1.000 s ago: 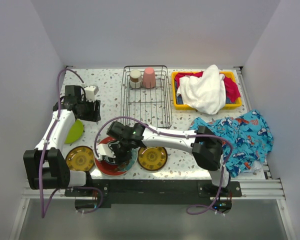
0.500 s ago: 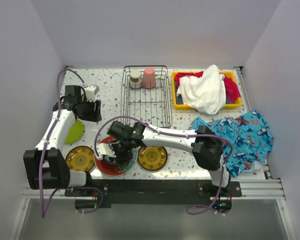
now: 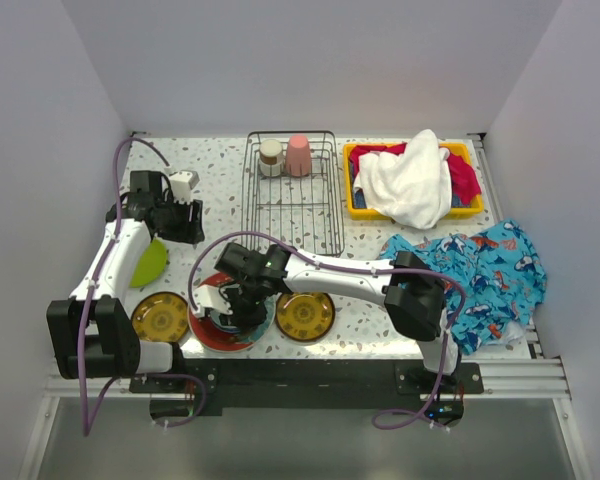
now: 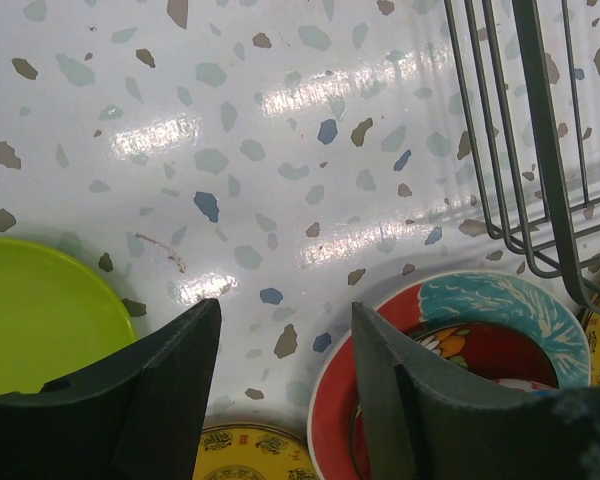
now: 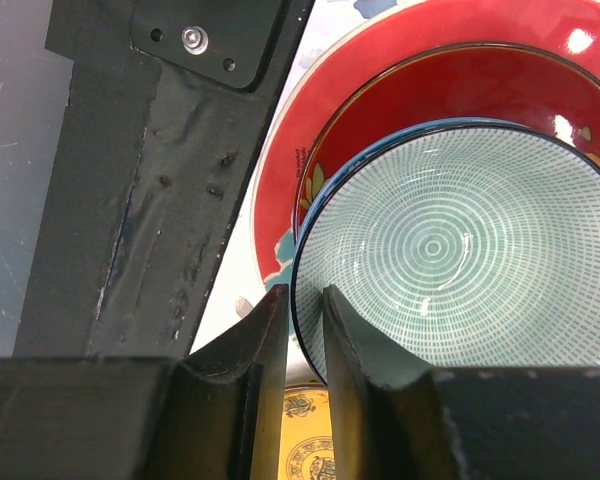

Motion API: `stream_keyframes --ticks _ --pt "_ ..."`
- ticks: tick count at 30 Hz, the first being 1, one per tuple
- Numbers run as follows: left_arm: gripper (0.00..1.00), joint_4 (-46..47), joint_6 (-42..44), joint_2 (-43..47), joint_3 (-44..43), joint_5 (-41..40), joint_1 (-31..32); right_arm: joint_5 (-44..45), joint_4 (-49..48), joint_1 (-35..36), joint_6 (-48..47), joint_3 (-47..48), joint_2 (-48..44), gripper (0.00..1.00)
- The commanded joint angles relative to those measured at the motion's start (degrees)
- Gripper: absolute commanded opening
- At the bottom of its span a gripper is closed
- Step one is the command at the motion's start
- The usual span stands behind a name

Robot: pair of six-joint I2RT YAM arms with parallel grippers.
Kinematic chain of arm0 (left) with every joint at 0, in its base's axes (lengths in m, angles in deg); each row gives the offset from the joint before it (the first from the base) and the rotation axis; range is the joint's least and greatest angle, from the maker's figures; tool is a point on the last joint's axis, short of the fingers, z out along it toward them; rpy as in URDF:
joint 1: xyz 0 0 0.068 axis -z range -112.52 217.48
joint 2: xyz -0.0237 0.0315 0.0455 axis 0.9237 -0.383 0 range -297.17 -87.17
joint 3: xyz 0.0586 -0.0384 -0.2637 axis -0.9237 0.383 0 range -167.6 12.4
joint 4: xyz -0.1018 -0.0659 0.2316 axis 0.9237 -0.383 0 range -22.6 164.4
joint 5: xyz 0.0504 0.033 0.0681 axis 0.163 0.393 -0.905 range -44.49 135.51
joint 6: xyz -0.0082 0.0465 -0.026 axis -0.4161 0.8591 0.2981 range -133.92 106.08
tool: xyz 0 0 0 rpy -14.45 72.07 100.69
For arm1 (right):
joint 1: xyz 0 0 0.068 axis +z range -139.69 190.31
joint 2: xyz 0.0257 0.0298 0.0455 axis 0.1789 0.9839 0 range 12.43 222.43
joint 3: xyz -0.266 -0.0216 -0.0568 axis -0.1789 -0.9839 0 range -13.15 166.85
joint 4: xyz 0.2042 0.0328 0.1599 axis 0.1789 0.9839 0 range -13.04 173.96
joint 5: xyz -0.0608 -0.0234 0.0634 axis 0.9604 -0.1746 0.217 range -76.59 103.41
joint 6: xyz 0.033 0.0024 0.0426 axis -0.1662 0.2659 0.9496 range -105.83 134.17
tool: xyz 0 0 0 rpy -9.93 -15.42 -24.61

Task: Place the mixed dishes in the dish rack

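Observation:
A teal patterned bowl sits inside the red teal-rimmed plate at the table's front. My right gripper straddles the bowl's near rim with its jaws slightly apart, a thin gap showing beside the rim, so it is nearly closed. In the top view that gripper covers most of the bowl over the red plate. My left gripper hangs open and empty over bare table between the lime-green plate and the red plate. The dish rack holds a pink cup and a pale cup.
Two amber plates flank the red plate. The lime-green plate lies beneath the left arm. A yellow bin of cloths stands at the back right, with a blue fish-print cloth in front of it.
The right gripper's jaws have parted a little around the bowl's rim. The left arm has not moved.

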Motion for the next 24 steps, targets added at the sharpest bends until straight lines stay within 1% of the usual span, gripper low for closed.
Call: stream_keyframes --ticks 1,3,4,6,15,18,21,22,24 --pt "0.6 0.7 -1.2 0.4 -1.1 1.5 -0.4 -1.6 1.6 0.2 1.2 2.2 -1.1 0.17" --pt "0.6 0.7 -1.2 0.4 -1.3 1.5 -0.4 -1.9 2.0 0.2 1.0 2.5 -1.4 0.11" --pt "0.6 0.6 -1.3 0.4 -1.3 1.8 -0.4 -2.1 2.3 0.2 1.0 2.5 -1.7 0.06" --pt "0.6 0.5 -1.3 0.3 -1.4 2.0 -0.4 -2.2 2.4 0.2 1.1 2.8 -2.1 0.0" --pt "0.6 -0.6 -1.6 0.0 -3.6 1.9 -0.4 -0.2 3.8 0.1 0.2 4.8 -4.8 0.0" --pt "0.6 -1.2 -1.8 0.2 -5.5 1.3 -0.4 -0.3 4.6 -0.7 1.1 8.5 -5.5 0.0" --pt "0.59 -1.5 -2.4 0.6 -8.7 0.1 -0.4 -1.4 6.6 -2.5 3.2 14.9 -4.4 0.0" --pt "0.59 -1.3 -3.0 1.4 -9.6 -1.0 -0.4 -1.7 7.4 -3.6 5.1 18.0 -4.2 0.0" --pt "0.59 1.4 -4.0 2.9 -11.5 -2.2 -0.4 -3.7 8.0 -5.0 7.4 20.4 -3.3 0.0"
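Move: The top pale bowl of the stack is right at my right hand, its near-right rim between my open fingers; its middle lies about 4 cm ahead, 2 cm left and 2 cm lower. The red plate under the stack is centred some 3 cm ahead, 2 cm left, 6 cm down. The yellow plate lies 14 cm right and 3 cm ahead, the dish rack's middle about 29 cm ahead, 11 cm right. From my left hand, the pale bowl is some 16 cm back, 8 cm right and lower. I close my right fingers on the pale bowl's near rim, one finger inside and one outside, pinching it as I start to rise. I ease up slowly, then lift faster, about 6.5 cm in all, drawing the bowl up out of the nest and edging forward only near the end. Late on, my empty left hand also rises about 3.5 cm, moving slightly forward, fingers still open. ##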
